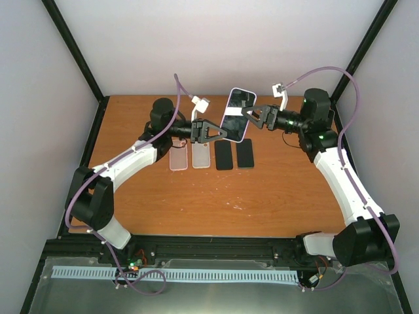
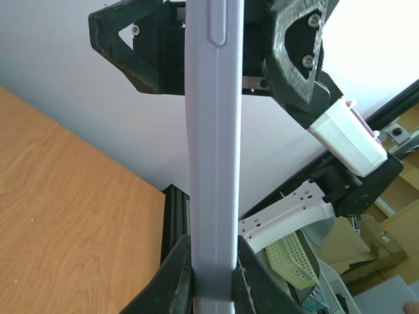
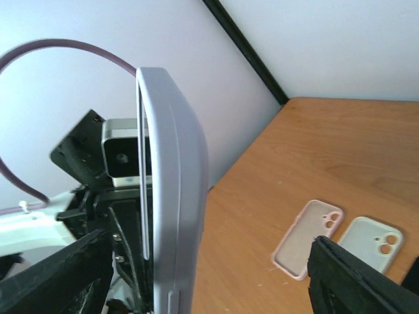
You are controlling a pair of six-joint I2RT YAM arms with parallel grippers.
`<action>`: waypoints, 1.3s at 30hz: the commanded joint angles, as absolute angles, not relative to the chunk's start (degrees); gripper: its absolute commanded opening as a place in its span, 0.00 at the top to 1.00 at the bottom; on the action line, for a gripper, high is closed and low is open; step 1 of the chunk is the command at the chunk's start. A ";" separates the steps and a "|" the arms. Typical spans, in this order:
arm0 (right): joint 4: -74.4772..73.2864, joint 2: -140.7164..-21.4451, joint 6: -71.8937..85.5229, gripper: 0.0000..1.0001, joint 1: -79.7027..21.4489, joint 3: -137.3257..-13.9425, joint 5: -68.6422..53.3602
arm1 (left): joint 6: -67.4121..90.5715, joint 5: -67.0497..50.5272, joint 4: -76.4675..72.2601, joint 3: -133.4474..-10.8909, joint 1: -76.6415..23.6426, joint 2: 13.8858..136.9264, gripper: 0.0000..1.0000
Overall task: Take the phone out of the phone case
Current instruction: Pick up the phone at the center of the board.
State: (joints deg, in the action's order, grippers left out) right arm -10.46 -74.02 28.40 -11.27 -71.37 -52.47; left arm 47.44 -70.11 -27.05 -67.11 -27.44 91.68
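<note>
The phone (image 1: 237,112), screen toward the camera, stands upright in the air inside a lilac phone case (image 1: 231,138). My left gripper (image 1: 219,133) is shut on the case's lower left edge. In the left wrist view the case edge (image 2: 213,163) rises between the two black fingers (image 2: 171,278), which press on both sides of it. My right gripper (image 1: 252,116) is open at the case's right side. The right wrist view shows the case edge (image 3: 173,196) close to the left finger (image 3: 59,275), with the other finger (image 3: 360,281) far off it.
On the table below lie a pink empty case (image 1: 179,157), a pale empty case (image 1: 201,156) and two black phones (image 1: 224,155) (image 1: 245,154) in a row. Black frame posts and white walls enclose the wooden table (image 1: 216,196).
</note>
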 commanded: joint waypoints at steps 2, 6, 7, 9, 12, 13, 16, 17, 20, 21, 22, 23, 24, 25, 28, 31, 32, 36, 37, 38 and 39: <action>-1.70 -72.86 35.58 0.26 -11.23 -69.96 -58.40 | 48.98 -72.24 -33.56 -67.26 -27.75 89.15 0.99; 1.13 -73.32 38.89 0.36 -11.84 -69.10 -58.61 | 48.27 -71.97 -32.69 -67.68 -28.33 89.46 0.99; 1.28 -73.44 39.19 0.40 -12.08 -69.08 -58.37 | 47.80 -71.79 -31.95 -68.01 -28.49 89.66 0.99; 1.47 -73.53 39.49 0.45 -12.29 -68.99 -58.20 | 46.63 -71.30 -30.18 -68.65 -28.64 89.91 0.99; 1.33 -73.50 39.72 0.54 -12.39 -68.88 -57.81 | 45.64 -70.70 -28.69 -68.86 -28.65 90.11 0.99; 1.18 -73.41 39.76 0.56 -12.34 -68.88 -57.57 | 45.28 -70.55 -28.24 -68.90 -28.65 90.20 0.99; 0.74 -73.24 39.86 0.63 -12.31 -68.90 -57.04 | 44.67 -70.19 -27.57 -68.97 -28.67 90.27 0.99; 0.67 -73.22 39.96 0.66 -12.34 -68.83 -56.89 | 44.27 -70.10 -27.08 -69.12 -28.64 90.29 0.99; 1.01 -73.04 40.45 0.74 -12.29 -68.63 -56.86 | 43.38 -69.92 -25.83 -69.57 -28.65 90.15 0.99; 1.12 -73.04 40.65 0.77 -12.28 -68.61 -56.86 | 42.86 -69.88 -25.17 -69.74 -28.65 90.11 0.99; 1.21 -72.99 40.75 0.79 -12.22 -68.64 -56.93 | 42.41 -69.87 -24.66 -69.86 -28.65 90.07 0.98; 1.53 -72.95 41.01 0.82 -12.26 -68.60 -57.14 | 42.17 -69.87 -24.32 -69.95 -28.65 90.00 0.98; 1.91 -72.95 41.39 0.84 -12.28 -68.56 -57.44 | 41.99 -69.95 -24.11 -69.96 -28.65 89.89 0.96; 2.19 -72.95 41.64 0.87 -12.27 -68.48 -57.53 | 41.79 -70.03 -23.81 -70.04 -28.60 89.85 0.95; 2.41 -72.84 41.75 0.94 -12.17 -68.47 -57.88 | 40.88 -70.31 -22.47 -70.33 -28.51 89.61 0.90; 2.99 -72.62 42.21 0.97 -11.87 -68.46 -58.56 | 38.81 -70.75 -19.91 -70.71 -27.86 89.14 0.82; 3.36 -72.48 42.54 0.97 -11.72 -68.36 -58.86 | 38.46 -70.94 -19.73 -70.44 -27.50 88.83 0.80; 7.37 -72.12 45.52 0.97 -11.29 -67.67 -61.01 | 36.38 -71.94 -18.03 -69.97 -26.73 87.52 0.70; 8.39 -72.03 46.24 0.97 -11.33 -67.39 -61.47 | 35.73 -72.13 -17.34 -70.00 -26.72 87.36 0.68; 9.55 -72.04 47.03 0.97 -11.34 -67.12 -61.85 | 35.27 -72.15 -16.79 -69.92 -26.72 87.23 0.67; 10.42 -72.07 47.74 0.97 -11.32 -66.96 -62.21 | 34.96 -72.19 -16.55 -69.77 -26.72 87.11 0.66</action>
State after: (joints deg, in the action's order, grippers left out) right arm 2.92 -74.00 43.75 -11.60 -67.24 -59.42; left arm 39.35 -71.22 -18.65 -67.90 -27.11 89.56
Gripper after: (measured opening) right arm 0.131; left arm 0.326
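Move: The phone in its case, held by the left fingers at its near left corner, has its middle about 3 cm left of the right hand, level fore and aft and 2 cm lower; from the left hand, some 5 cm ahead, 4 cm right and 2 cm up. Some 36 cm below the right hand, two dark phones lie 6 cm ahead, one 4 cm right, the other 5 cm left. Right hand eases back, up and left about 2 cm, pinches the phone's far right edge; left fingers partly open. ##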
